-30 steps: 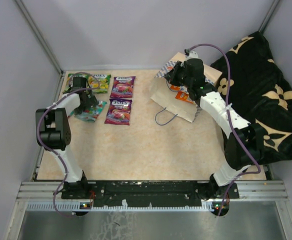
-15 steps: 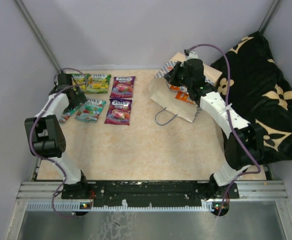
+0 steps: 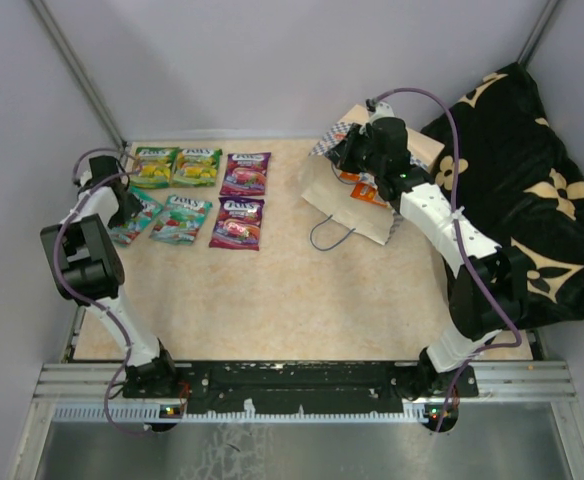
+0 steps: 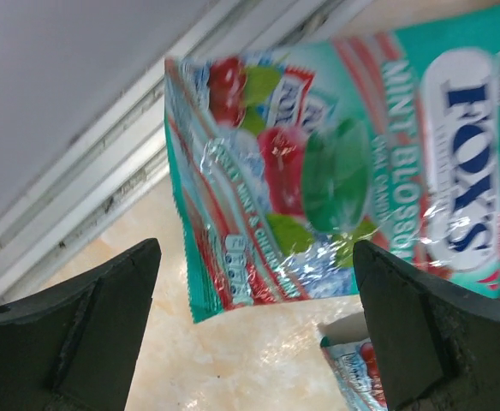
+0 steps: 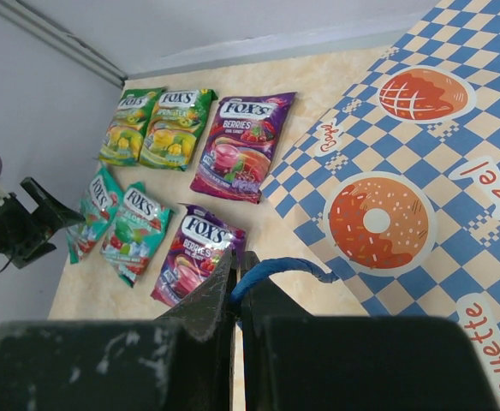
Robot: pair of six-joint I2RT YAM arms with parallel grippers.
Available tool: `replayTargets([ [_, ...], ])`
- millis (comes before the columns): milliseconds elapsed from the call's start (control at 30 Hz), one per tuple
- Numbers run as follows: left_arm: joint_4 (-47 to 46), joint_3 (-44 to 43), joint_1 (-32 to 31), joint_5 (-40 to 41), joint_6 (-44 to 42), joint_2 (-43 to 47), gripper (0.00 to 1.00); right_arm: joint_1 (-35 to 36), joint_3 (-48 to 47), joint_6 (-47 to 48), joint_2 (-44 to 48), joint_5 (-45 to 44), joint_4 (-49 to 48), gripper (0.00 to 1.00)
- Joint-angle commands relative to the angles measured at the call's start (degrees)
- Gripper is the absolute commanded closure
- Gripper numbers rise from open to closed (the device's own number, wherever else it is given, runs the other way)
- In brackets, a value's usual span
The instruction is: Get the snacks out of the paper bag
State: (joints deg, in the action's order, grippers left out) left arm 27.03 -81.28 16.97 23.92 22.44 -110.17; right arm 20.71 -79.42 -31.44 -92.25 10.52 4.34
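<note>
Several FOX'S snacks lie flat at the far left of the table: two green-yellow pouches point(image 3: 177, 167), two purple point(image 3: 242, 196) and two teal point(image 3: 180, 218). My left gripper point(image 3: 118, 196) hovers open by the left wall. In its wrist view a teal pouch point(image 4: 344, 171) lies just ahead of the open fingers point(image 4: 70, 334), which hold nothing. The paper bag point(image 3: 357, 200) lies at the back right, its checkered side showing point(image 5: 421, 171). My right gripper point(image 5: 237, 282) is shut on the bag's blue cord handle point(image 5: 284, 267), above the bag's far end point(image 3: 360, 150).
A black cloth with tan flowers point(image 3: 532, 180) is heaped along the right side, next to the bag. A metal rail point(image 4: 104, 163) runs along the table's left edge, close to my left gripper. The bag's second blue handle point(image 3: 330, 235) loops onto the table.
My left arm has swung left toward the left wall. A second teal pouch now lies uncovered there. The right arm has not moved.
</note>
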Motion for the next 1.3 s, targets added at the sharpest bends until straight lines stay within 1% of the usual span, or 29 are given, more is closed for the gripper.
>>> replayTargets([
  [0,-4.02,6.49,0.06,2.42,7.61,2.43,0.0,-0.23,-1.26,1.51,2.75,1.32,-0.74,1.0],
  [233,-12.76,19.67,0.87,-4.45,18.27,8.54,0.0,-0.41,-0.72,1.78,3.4,1.03,-0.72,1.0],
  [433,-14.29,24.76,0.89,-8.2,25.65,11.32,0.0,-0.49,-0.65,1.91,3.4,1.02,-0.58,1.0],
  [567,-15.15,27.01,0.92,-10.49,28.69,13.64,0.0,-0.49,-0.56,1.93,3.16,1.19,-0.69,1.0],
  [700,-16.4,28.27,0.88,-12.08,29.48,15.52,0.0,-0.49,-0.65,1.93,2.74,1.26,-0.82,1.0],
  [967,-15.9,28.49,0.82,-12.03,29.45,16.45,0.0,-0.49,-0.72,2.16,2.68,1.18,-0.61,1.0],
  [1133,-14.74,26.17,0.78,-12.99,24.36,19.23,0.01,-0.58,-1.19,2.42,2.61,1.02,-0.47,1.0],
  [1200,-12.62,25.19,0.78,-9.59,22.24,20.35,0.0,-0.57,-1.42,2.6,2.6,1.0,-0.31,1.0],
  [1267,-10.44,24.66,0.96,-4.45,21.44,21.15,0.0,-0.58,-1.16,2.68,2.54,0.66,-0.47,1.0],
])
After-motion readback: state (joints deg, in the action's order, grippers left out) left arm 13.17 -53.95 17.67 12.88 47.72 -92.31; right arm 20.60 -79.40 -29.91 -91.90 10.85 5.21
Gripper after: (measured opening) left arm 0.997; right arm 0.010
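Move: Ahead of the left hand by about 6 cm, 3 cm to its right and some 5 cm below lies the left teal snack. The second teal snack lies about 5 cm ahead of the hand and 13 cm to its right; the left yellow snack is roughly 19 cm ahead and 4 cm right, at table height too. From the right hand the left teal snack is about 50 cm to the left, roughly level fore and aft, and 25 cm lower. Dropping back off the near end of the left teal snack, the left hand first goes back and down about 5 cm while easing right, then drifts farther right low over the bare table. The wrist turns some 30 degrees, bringing the fingers to point more forward and less left; they stay wide open, and the hand begins to rise at the end. ##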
